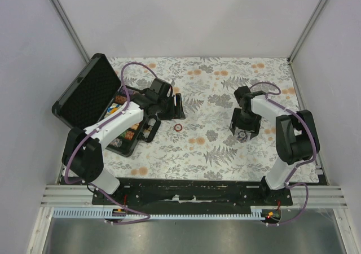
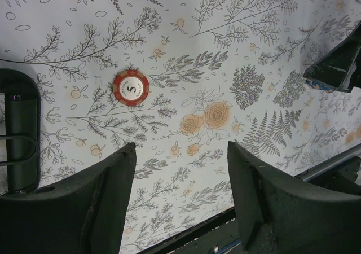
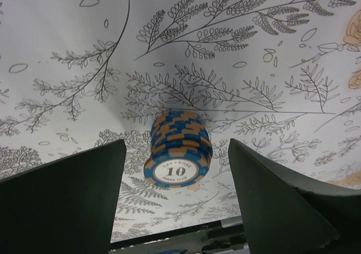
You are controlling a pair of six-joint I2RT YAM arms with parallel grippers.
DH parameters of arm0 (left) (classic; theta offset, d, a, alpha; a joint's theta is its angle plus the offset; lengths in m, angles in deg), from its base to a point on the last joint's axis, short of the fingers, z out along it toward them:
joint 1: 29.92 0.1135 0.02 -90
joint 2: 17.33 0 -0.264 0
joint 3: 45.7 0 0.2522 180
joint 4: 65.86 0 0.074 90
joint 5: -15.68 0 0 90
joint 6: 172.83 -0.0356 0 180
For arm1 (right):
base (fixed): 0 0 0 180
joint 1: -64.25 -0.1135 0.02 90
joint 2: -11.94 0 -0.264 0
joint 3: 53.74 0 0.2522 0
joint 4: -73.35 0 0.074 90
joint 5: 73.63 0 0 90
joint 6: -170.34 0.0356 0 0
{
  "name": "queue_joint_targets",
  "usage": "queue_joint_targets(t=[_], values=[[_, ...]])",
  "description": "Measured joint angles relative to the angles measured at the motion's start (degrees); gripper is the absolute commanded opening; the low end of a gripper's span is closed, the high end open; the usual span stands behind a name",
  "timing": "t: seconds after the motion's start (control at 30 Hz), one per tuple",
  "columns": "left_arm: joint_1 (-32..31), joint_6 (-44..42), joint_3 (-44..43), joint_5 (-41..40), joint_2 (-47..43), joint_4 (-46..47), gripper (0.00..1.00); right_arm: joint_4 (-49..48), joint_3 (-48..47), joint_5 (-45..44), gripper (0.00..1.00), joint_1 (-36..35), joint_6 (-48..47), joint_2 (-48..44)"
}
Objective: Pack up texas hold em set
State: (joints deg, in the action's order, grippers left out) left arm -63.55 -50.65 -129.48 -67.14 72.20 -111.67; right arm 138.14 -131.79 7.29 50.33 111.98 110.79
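Note:
The black case lies open at the left, with rows of striped chips in its tray. A single red chip marked 5 lies flat on the floral cloth; in the left wrist view it sits ahead of the fingers. My left gripper is open and empty, just right of the case and apart from the red chip. A stack of blue and orange chips marked 10 stands between the open jaws of my right gripper, untouched. The card box, buttons and triangle are not visible.
The floral cloth covers the table. The case's handle shows at the left edge of the left wrist view. The right gripper shows far right there. White walls enclose the table; a black rail runs along the near edge.

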Motion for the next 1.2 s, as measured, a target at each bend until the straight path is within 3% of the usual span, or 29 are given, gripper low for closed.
queue_joint_targets(t=[0.73,1.2], values=[[0.0,0.42,1.09,-0.15,-0.79,0.79,0.72,-4.68,3.87,5.73,0.59,1.77,2.86,1.31],[0.0,0.46,1.53,-0.22,-2.08,0.85,0.71,-7.23,6.32,6.08,0.17,1.79,3.54,-0.9]])
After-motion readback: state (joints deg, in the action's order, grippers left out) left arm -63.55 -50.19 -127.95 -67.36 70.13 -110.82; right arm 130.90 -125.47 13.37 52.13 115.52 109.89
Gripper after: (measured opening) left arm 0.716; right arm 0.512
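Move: Just under the right hand, between its open fingers, stands the stack of blue "10" chips, its middle about 1 cm back, 1 cm to the left and 2 cm down. The lone red "5" chip lies some 29 cm to the right hand's left and 3 cm farther out; the case's handle is roughly 41 cm left, also 3 cm farther out. From the idle left hand, the stack is around 29 cm to the right, 5 cm back and 12 cm below. Sinking about 2 cm around the blue chip stack and easing slightly back, the right hand then shifts a centimetre left while its fingers close from wide open to pinch the stack from both sides. The wrist rolls a little, left side rising under 10 degrees, with a slight clockwise turn; the hand stays low as the grip tightens. ##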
